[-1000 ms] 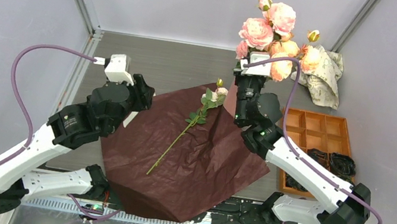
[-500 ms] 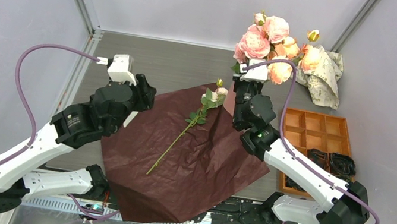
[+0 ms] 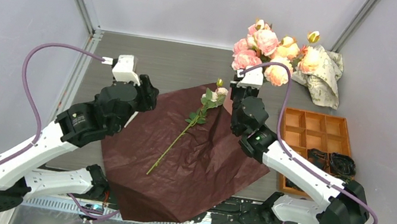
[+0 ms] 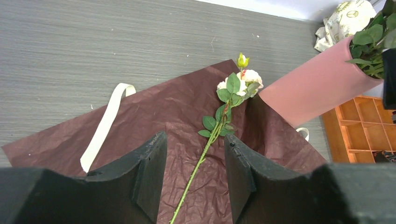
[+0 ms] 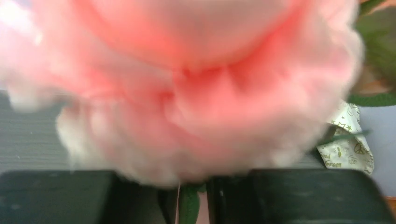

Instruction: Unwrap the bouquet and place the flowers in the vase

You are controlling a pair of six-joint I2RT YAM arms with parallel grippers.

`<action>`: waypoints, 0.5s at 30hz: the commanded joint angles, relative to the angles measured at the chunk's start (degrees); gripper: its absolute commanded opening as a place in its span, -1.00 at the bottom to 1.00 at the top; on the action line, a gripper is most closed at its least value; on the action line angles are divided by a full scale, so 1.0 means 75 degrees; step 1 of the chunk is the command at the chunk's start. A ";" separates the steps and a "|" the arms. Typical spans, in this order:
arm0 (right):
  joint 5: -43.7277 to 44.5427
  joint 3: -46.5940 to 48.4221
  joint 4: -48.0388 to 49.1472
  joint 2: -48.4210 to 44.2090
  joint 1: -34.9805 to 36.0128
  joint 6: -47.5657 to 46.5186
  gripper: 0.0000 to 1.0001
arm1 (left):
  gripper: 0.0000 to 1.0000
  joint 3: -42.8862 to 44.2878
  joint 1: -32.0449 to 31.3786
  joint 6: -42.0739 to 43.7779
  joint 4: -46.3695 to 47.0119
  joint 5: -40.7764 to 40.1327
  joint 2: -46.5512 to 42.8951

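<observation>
The vase, a salmon-pink cylinder, stands at the far right corner of the dark red paper, with green leaves in its mouth. The flowers, pink and peach blooms, bunch above it. My right gripper is just under the blooms. Its jaws stand narrowly apart around a green stem, and a blurred pink bloom fills that view. One more flower lies on the paper. My left gripper hangs open above this stem, holding nothing. The bouquet is unwrapped, its paper spread flat.
A cream ribbon lies on the paper's left side. Crumpled cream printed paper sits at the back right. An orange compartment tray with black items stands to the right of the vase. Frame posts stand at both back corners.
My right arm has lowered the bunch of flowers, so the blooms sit lower over the vase. My left arm has barely moved.
</observation>
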 commanded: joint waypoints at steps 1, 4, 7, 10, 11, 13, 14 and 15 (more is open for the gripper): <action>0.0051 -0.0097 -0.0328 -0.0269 0.0020 0.0494 -0.13 | -0.02 -0.0011 -0.0031 0.0035 0.0465 -0.0018 0.0056; 0.0015 -0.0141 -0.0545 -0.0575 0.0019 0.0783 0.35 | -0.02 -0.0024 -0.0033 0.0006 0.0508 0.0045 0.0140; -0.0081 -0.0105 -0.0827 -0.0818 0.0020 0.0917 0.52 | -0.02 -0.0013 -0.0027 -0.0010 0.0570 0.0134 0.0260; -0.0125 -0.0007 -0.1182 -0.0971 0.0019 0.1029 0.58 | -0.01 -0.0013 -0.0032 -0.0024 0.0633 0.0229 0.0356; -0.0120 0.0007 -0.1231 -0.1027 0.0025 0.1052 0.61 | -0.01 -0.0013 -0.0030 -0.0034 0.0645 0.0247 0.0390; -0.0163 0.0038 -0.1393 -0.1170 0.0020 0.1136 0.64 | -0.01 -0.0018 -0.0028 -0.0047 0.0672 0.0281 0.0453; -0.0205 0.0061 -0.1507 -0.1243 0.0019 0.1204 0.65 | -0.01 -0.0024 -0.0026 -0.0047 0.0678 0.0286 0.0487; -0.0255 0.0083 -0.1634 -0.1363 0.0019 0.1330 0.65 | -0.01 -0.0040 -0.0026 -0.0050 0.0702 0.0303 0.0522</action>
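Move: The right gripper still grips a pink rose's stem just short of the vase: the mouth is about 3 cm ahead, 3 cm right and 6 cm below. Orange roses already in it stand roughly 8 cm ahead, 7 cm right and 8 cm above; the last white rose lies 3 cm back, 12 cm left. From the left gripper, that white rose's middle is about 7 cm ahead, 8 cm right and 30 below; the ribbon lies 8 cm ahead, 12 cm left, equally low. Lower the right gripper about 2 cm to set the pink rose deeper in the vase while opening the fingers wide to free the stem, then ease back some 2 cm, drifting right and slightly up. Meanwhile bring the half-open left gripper right and down, a little forward, about 2.5 cm in all, towards the white rose. ##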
